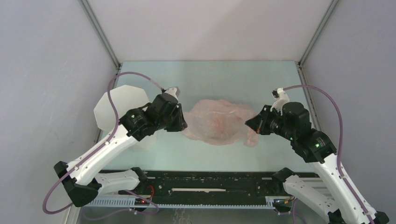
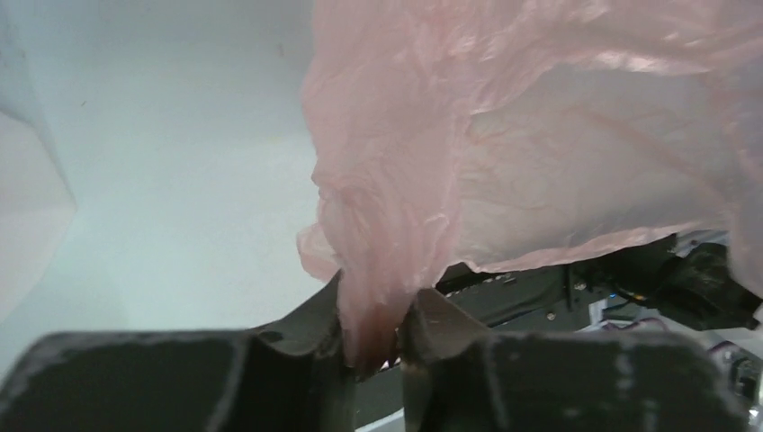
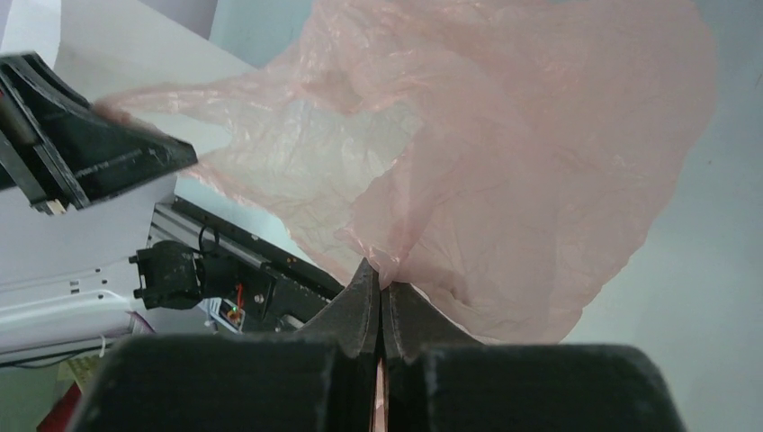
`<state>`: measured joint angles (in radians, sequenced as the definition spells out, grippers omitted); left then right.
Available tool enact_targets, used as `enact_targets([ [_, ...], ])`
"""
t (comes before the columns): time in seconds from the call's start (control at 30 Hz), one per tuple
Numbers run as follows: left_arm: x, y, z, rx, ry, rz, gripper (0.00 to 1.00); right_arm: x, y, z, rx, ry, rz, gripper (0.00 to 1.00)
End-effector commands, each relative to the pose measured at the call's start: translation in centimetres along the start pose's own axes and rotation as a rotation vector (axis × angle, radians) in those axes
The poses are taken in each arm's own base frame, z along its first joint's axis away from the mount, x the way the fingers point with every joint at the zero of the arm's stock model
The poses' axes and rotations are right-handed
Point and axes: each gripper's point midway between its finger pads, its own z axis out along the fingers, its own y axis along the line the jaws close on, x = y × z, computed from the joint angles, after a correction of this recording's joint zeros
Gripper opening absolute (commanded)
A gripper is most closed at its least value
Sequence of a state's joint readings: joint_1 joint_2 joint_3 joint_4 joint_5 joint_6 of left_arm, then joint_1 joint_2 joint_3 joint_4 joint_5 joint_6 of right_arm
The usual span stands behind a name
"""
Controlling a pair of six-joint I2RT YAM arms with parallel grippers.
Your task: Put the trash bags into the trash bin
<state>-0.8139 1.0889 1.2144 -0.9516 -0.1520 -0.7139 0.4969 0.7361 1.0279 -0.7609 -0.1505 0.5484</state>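
Note:
The pale-pink trash bag (image 1: 217, 122) hangs spread between my two grippers above the middle of the table. My left gripper (image 1: 183, 122) holds its left end. In the left wrist view, a bunched, wrinkled fold of the bag (image 2: 504, 135) sits pinched between the jaws of that gripper (image 2: 382, 288). My right gripper (image 1: 250, 125) is shut on the bag's right edge, with thin film (image 3: 504, 180) caught between the pressed fingers of the gripper (image 3: 382, 277). The white faceted trash bin (image 1: 119, 105) stands at the left, partly hidden behind my left arm.
The black rail (image 1: 210, 184) with the arm bases runs along the near edge. Grey enclosure walls (image 1: 46, 70) close in the left, right and back sides. The bin's pale side (image 2: 27, 207) shows at the left edge of the left wrist view.

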Motion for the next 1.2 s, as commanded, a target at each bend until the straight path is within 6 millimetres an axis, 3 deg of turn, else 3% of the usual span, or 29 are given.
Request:
enact_targets([
  [0.0,-3.5,-4.8,-1.4,0.178,-0.082,0.019,0.19,0.2,1.2,-0.1,-0.063,0.036,-0.044,0.00],
  [0.1,-3.9,-8.6,-2.4,0.355,-0.060,-0.040,0.09,0.6,2.9,0.9,-0.145,0.082,-0.035,0.00],
  [0.2,-4.2,-12.0,-3.4,0.516,-0.025,-0.105,0.05,0.1,4.6,1.6,-0.207,0.072,-0.022,0.01],
  [0.43,-5.5,-15.9,-3.9,0.646,0.043,-0.156,0.00,0.1,7.6,3.8,-0.314,0.111,-0.072,0.16],
  [0.6,-5.2,-18.1,-3.4,0.757,0.118,-0.277,0.00,1.3,9.6,3.4,-0.400,0.130,-0.163,0.44],
  [0.67,-5.4,-18.4,-3.3,0.789,0.102,-0.308,0.00,1.4,9.3,3.4,-0.374,0.119,-0.174,0.57],
  [0.8,-5.7,-17.7,-3.0,0.769,0.116,-0.340,0.00,0.8,9.2,3.1,-0.349,0.088,-0.198,0.71],
  [0.97,-5.1,-17.8,-2.3,0.764,0.146,-0.325,0.00,1.0,9.5,3.5,-0.329,0.076,-0.217,0.74],
  [1.17,-5.2,-18.0,-2.7,0.788,0.126,-0.372,0.00,0.2,9.5,3.6,-0.275,0.030,-0.112,0.75],
])
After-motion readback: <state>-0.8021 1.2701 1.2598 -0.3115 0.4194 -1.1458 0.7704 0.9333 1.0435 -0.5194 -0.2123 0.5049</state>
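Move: The pink trash bag hangs slack between the hands. Its middle is about 14 cm right of the left hand, 5 cm farther out and 8 cm below. Its left rim already lies between the left fingers, and the right fingers, still shut on the bag, are some 25 cm to the right, level fore and aft and about 3 cm higher. The trash bin stands about 25 cm left of the left hand, 6 cm farther out. From the right hand the bag's middle is about 11 cm left, 4 cm ahead and 10 cm below. Rightward and upward, the left hand finishes closing on the bag's left rim and carries it about 15 cm across and 10 cm up to the right gripper, rolling some 45 degrees until its fingers point mostly right. The right hand comes roughly 10 cm left to meet it, turning about 20 degrees counter-clockwise and opening wide around the bag's rim. ##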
